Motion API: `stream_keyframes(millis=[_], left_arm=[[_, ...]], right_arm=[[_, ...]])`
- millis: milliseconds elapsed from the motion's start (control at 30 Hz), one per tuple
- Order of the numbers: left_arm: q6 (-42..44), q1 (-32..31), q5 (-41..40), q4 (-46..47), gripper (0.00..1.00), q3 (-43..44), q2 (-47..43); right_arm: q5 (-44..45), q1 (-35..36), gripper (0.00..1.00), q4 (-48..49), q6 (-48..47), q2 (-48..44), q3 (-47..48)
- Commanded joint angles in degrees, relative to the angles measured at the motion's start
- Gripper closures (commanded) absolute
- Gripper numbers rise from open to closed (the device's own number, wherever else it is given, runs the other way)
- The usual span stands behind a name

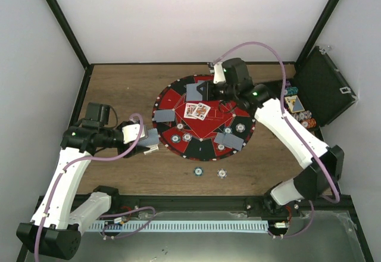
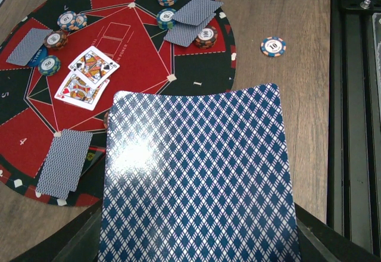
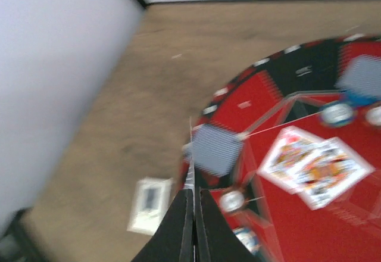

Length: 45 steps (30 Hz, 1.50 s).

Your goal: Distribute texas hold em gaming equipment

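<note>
My left gripper (image 1: 149, 140) hovers at the left rim of the round red-and-black mat (image 1: 168, 98). It holds a stack of blue-backed playing cards (image 2: 196, 178), which hides its fingers in the left wrist view. My right gripper (image 3: 193, 193) is over the far side of the mat, shut on a single card (image 3: 191, 155) seen edge-on. Two face-up cards (image 1: 197, 111) lie at the mat's centre. Face-down cards (image 1: 164, 115) and striped chips (image 1: 182, 137) sit in the outer segments. Two chips (image 1: 197, 171) lie on the wood near the mat.
An open black case (image 1: 324, 89) stands at the right table edge with stacked chips (image 1: 300, 116) inside. A small white rectangle (image 3: 150, 203) lies on the wood left of the mat. White walls and black frame posts close in the table.
</note>
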Motion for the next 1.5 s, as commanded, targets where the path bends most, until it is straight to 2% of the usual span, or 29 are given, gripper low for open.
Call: stream_keyframes(millis=[0, 133, 200, 267, 500, 567, 767, 1000, 1167, 1200, 1267, 1300, 1467], left_arm=[[0.2, 0.1, 1.5, 0.7, 0.88, 1.3, -0.4], [0.3, 0.1, 1.2, 0.5, 0.88, 1.2, -0.6], [0.3, 0.1, 0.9, 0.5, 0.88, 1.1, -0.6], [0.4, 0.1, 0.8, 0.5, 0.88, 1.1, -0.5], [0.2, 0.1, 1.0, 0.5, 0.88, 1.5, -0.6], [0.3, 0.1, 0.8, 0.5, 0.88, 1.5, -0.6], [0.4, 0.1, 0.6, 0.7, 0.88, 1.4, -0.6], [0.3, 0.1, 0.8, 0.6, 0.88, 1.8, -0.5], [0.4, 0.1, 0.9, 0.3, 0.88, 2.2, -0.7], [0.3, 0.1, 1.1, 0.2, 0.88, 2.4, -0.7], [0.3, 0.1, 1.2, 0.0, 0.88, 2.7, -0.5], [0.2, 0.1, 1.2, -0.1, 0.88, 2.8, -0.5], [0.2, 0.1, 1.3, -0.2, 0.87, 3.1, -0.6]], right_arm=[[30.5, 1.6, 0.99, -4.9, -15.3, 7.4, 4.1], [58.4, 7.6, 0.99, 4.5, -30.0, 14.7, 2.4], [67.0, 10.1, 0.99, 13.0, -39.4, 17.5, -0.6], [70.9, 10.9, 0.99, 21.0, -47.8, 20.0, -3.5], [69.0, 11.6, 0.99, 39.0, -63.3, 26.6, -12.9], [67.9, 12.0, 0.99, 40.7, -64.0, 28.5, -14.9], [63.5, 12.9, 0.99, 34.5, -57.5, 30.9, -15.0], [59.0, 13.9, 0.98, 22.5, -49.0, 32.3, -11.9], [55.5, 14.0, 0.8, 16.3, -43.1, 31.8, -10.8], [55.0, 14.0, 0.72, 15.9, -42.6, 31.6, -11.0], [54.3, 13.9, 0.46, 14.8, -41.5, 30.8, -11.1], [53.8, 14.0, 0.37, 14.1, -40.8, 30.3, -10.9], [49.9, 13.9, 0.15, 10.7, -36.4, 25.8, -9.0]])
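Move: The right hand, up in the air, pinches one card by its edge. Its spot on the mat, just right of the queen of spades, is some 6 cm ahead of the hand, neither left nor right, about 28 cm below. The queen is about 8 cm ahead and 6 cm left, the hearts face card 8 ahead and 11 left, the 100 chips 18 ahead and 3 left. For the deck-holding left hand the spot is roughly 22 cm ahead, 30 cm right. Sweep the right gripper forward some 9 cm and down, swinging its fingers from pointing left to pointing steeply down, and keep sinking about 26 cm in all towards the place beside the queen. Near the mat, ease back some 4 cm and open the fingers wide to let go of the card. ##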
